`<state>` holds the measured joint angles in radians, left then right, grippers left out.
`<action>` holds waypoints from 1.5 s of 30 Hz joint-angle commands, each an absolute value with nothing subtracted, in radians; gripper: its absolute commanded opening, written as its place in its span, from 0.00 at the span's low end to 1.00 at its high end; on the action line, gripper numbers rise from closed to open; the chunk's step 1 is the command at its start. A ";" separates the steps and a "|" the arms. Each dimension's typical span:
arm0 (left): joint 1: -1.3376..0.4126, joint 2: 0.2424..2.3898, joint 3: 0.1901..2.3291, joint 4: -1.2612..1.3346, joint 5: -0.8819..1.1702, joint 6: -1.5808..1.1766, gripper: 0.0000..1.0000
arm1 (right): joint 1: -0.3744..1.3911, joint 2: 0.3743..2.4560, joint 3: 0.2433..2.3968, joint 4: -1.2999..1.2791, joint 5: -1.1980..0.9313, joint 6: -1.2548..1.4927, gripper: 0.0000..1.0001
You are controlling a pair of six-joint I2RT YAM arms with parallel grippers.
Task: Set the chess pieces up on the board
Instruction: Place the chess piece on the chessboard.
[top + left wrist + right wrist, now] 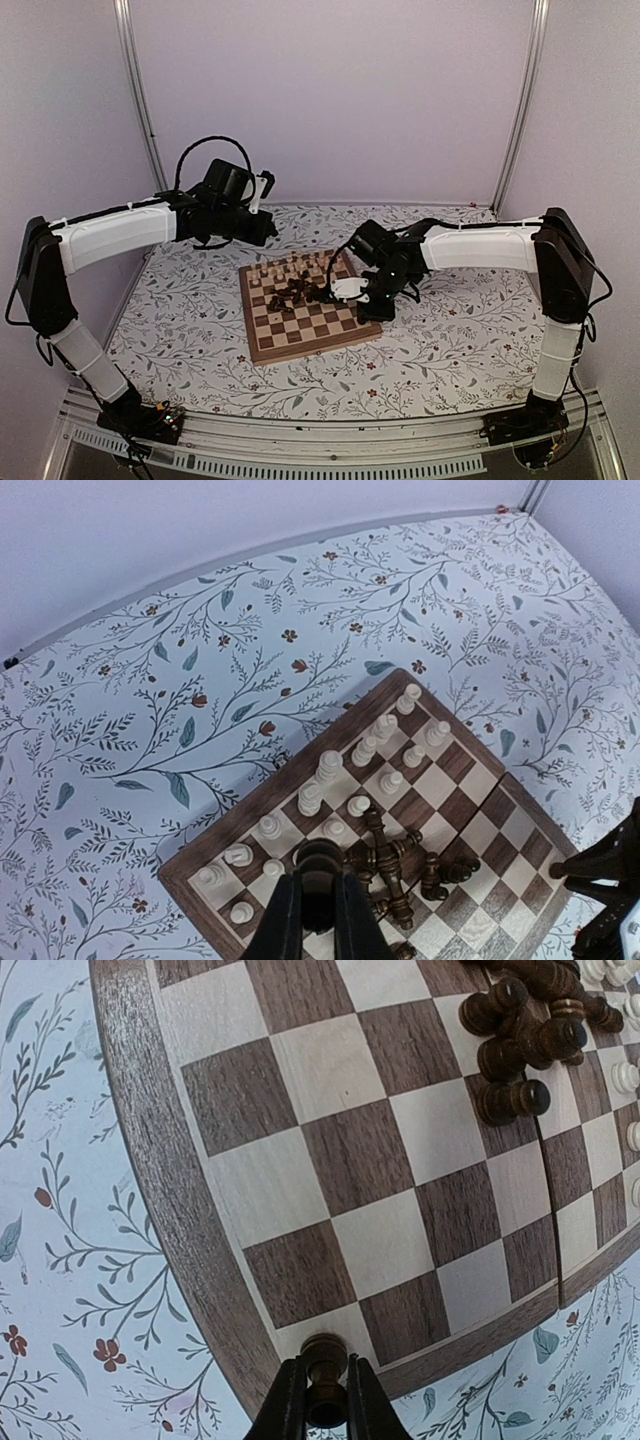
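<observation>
The board (300, 335) lies in the middle of the floral cover. Pale chess pieces (365, 750) stand in two rows along its far side, and dark chess pieces (400, 865) lie heaped at its centre (295, 292). My left gripper (318, 910) hangs high over the far-left part of the board (250, 810), shut on a dark piece (318, 865). My right gripper (325, 1400) is shut on another dark piece (325, 1355), low over a cream square beside the rim near a corner of the board (330, 1150). In the top view it (345, 290) sits at the board's right side.
The floral table cover (450, 340) surrounds the board. Plain walls and two metal posts (520, 100) close the back. Most squares on the near half of the board carry nothing. The dark heap (520, 1040) is several squares from my right gripper.
</observation>
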<state>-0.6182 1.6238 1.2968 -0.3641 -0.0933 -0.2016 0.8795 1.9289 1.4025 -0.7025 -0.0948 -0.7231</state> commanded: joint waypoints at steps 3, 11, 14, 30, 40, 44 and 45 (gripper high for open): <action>-0.610 1.644 1.297 -0.369 -0.077 -0.189 0.00 | 0.892 1.951 1.424 -0.704 -0.080 -0.725 0.24; -0.609 1.647 1.302 -0.376 -0.079 -0.182 0.00 | 0.890 1.886 1.447 -0.706 -0.090 -0.718 0.48; -0.610 1.639 1.301 -0.377 -0.063 -0.159 0.00 | 0.875 1.830 1.466 -0.726 -0.129 -0.716 0.51; -0.906 1.727 1.475 -0.633 0.104 -0.055 0.00 | 0.282 1.461 1.025 -0.373 -0.607 -0.524 0.52; -1.027 1.937 1.612 -0.774 0.036 -0.059 0.00 | 0.280 1.487 0.985 -0.319 -0.520 -0.528 0.52; -1.036 1.988 1.647 -0.796 0.031 -0.060 0.00 | 0.280 1.525 0.993 -0.335 -0.475 -0.547 0.52; -1.039 1.996 1.652 -0.796 0.033 -0.061 0.00 | 0.279 1.527 0.993 -0.337 -0.475 -0.549 0.52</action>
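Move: My left hand, holding a dark chess piece, is bound for the board's near rank, about 15 cm back, 16 cm to its right and 17 cm below. The dark pile lies some 7 cm to its right and 1 cm back, the white pieces 6 cm ahead and 6 cm right, and the near-right corner square 11 cm back and 22 cm right. That corner square is right under my right hand, 4 cm below its pinch; from there the pile is 9 cm ahead and 15 cm left. I open my right fingers about halfway and let go of the dark piece over the corner square, rise off it and swing right and forward, clear of the board, ending some 16 cm to the right. Once that hand is leaving, my left sweeps about 15 cm back and 15 cm right with its piece still pinched, turning clockwise some 35 degrees, then sinks about 9 cm towards the near rank, fingers tipping steeper. ##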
